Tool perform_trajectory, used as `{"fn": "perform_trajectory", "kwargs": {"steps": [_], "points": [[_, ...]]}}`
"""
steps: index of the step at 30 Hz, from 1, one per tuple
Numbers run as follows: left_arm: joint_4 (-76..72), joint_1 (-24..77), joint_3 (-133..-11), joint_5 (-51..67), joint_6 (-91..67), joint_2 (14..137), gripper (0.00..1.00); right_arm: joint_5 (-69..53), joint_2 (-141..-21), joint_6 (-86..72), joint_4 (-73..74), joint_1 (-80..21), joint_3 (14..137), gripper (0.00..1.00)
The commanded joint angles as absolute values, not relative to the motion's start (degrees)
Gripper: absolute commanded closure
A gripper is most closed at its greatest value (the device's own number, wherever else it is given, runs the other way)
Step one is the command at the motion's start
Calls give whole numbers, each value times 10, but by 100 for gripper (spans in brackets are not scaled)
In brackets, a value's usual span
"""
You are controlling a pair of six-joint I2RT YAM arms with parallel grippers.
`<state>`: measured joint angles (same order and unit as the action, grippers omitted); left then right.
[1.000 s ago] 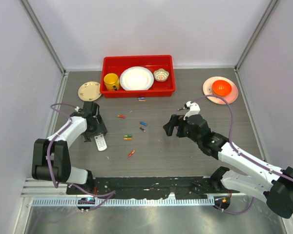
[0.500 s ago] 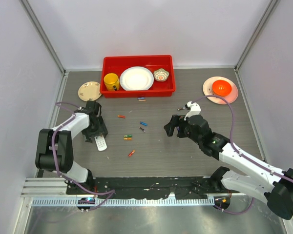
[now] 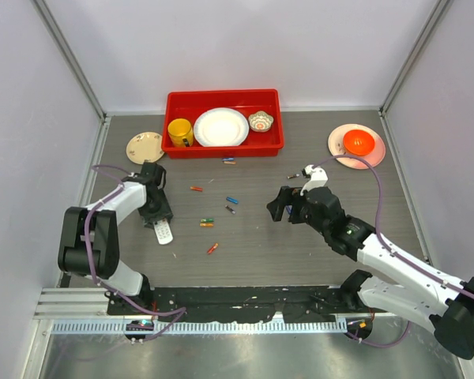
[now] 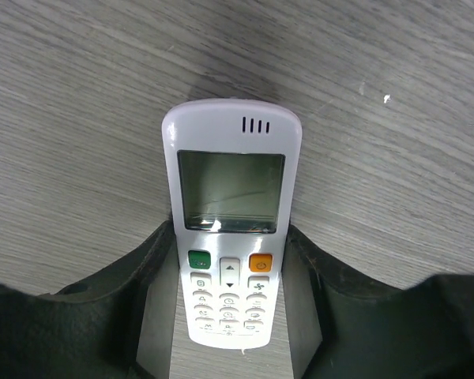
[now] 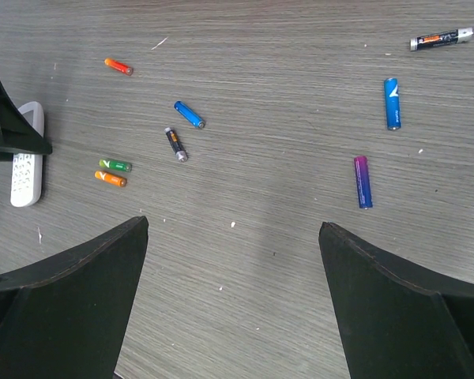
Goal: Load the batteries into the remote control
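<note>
The white remote control (image 4: 231, 205) lies buttons-up on the table at the left (image 3: 163, 231), its screen end pointing away from the wrist. My left gripper (image 4: 231, 237) (image 3: 156, 213) straddles its button end, a finger against each long side. Batteries lie loose mid-table: an orange-red one (image 3: 196, 189), a blue one (image 3: 231, 200), a green and orange pair (image 3: 207, 222) and a red one (image 3: 212, 248). The right wrist view also shows a purple battery (image 5: 363, 181) and a blue battery (image 5: 391, 103). My right gripper (image 3: 278, 207) (image 5: 233, 225) hovers open above bare table, right of the batteries.
A red tray (image 3: 223, 150) at the back holds a yellow mug (image 3: 179, 131), a white plate (image 3: 220, 126) and a small bowl (image 3: 261, 121). A beige plate (image 3: 144, 147) sits to its left. A pink plate (image 3: 336, 150) with an orange bowl (image 3: 358, 142) is at the back right.
The left gripper's fingers have closed in from wide apart onto the sides of the remote control. The right arm has barely moved.
</note>
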<state>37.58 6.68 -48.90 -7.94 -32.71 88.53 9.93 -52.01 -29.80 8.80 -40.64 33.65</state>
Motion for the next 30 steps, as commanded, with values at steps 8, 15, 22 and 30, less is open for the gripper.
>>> {"fn": "perform_trajectory", "kwargs": {"steps": [8,15,22,30], "points": [[381,161,-520,-165,-375,749,100,127,-492,-279,100,-407,374,5],[370,428,-612,-208,-465,841,100,161,-467,-286,119,-407,388,6],[330,530,-671,-214,-519,982,100,177,-429,-296,179,-407,389,6],[336,549,-708,-236,-542,1031,100,174,-410,-321,193,-407,359,6]]}}
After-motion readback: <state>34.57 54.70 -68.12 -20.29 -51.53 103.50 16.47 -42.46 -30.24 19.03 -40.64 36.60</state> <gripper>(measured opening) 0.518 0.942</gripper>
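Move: The remote is already pinched in the left hand. The bare spot it is taken to lies about 26 cm to that hand's right and 2 cm back, about 1 cm lower. Near that way, also about 1 cm lower, the green and orange batteries lie some 16 cm to the hand's right, level and 1 cm back; the black battery is 24 cm right and 4 cm ahead. From the right hand the spot is roughly 17 cm left, level, 14 cm below. The remote, still pinched by its sides, goes up about 8 cm in the left hand, swings 26 cm right over the green and orange batteries and sinks again to just short of the black one, turning nearly 30 degrees clockwise with its screen end tipping up somewhat. Meanwhile the open, empty right hand eases about 3.5 cm right and as much up. ##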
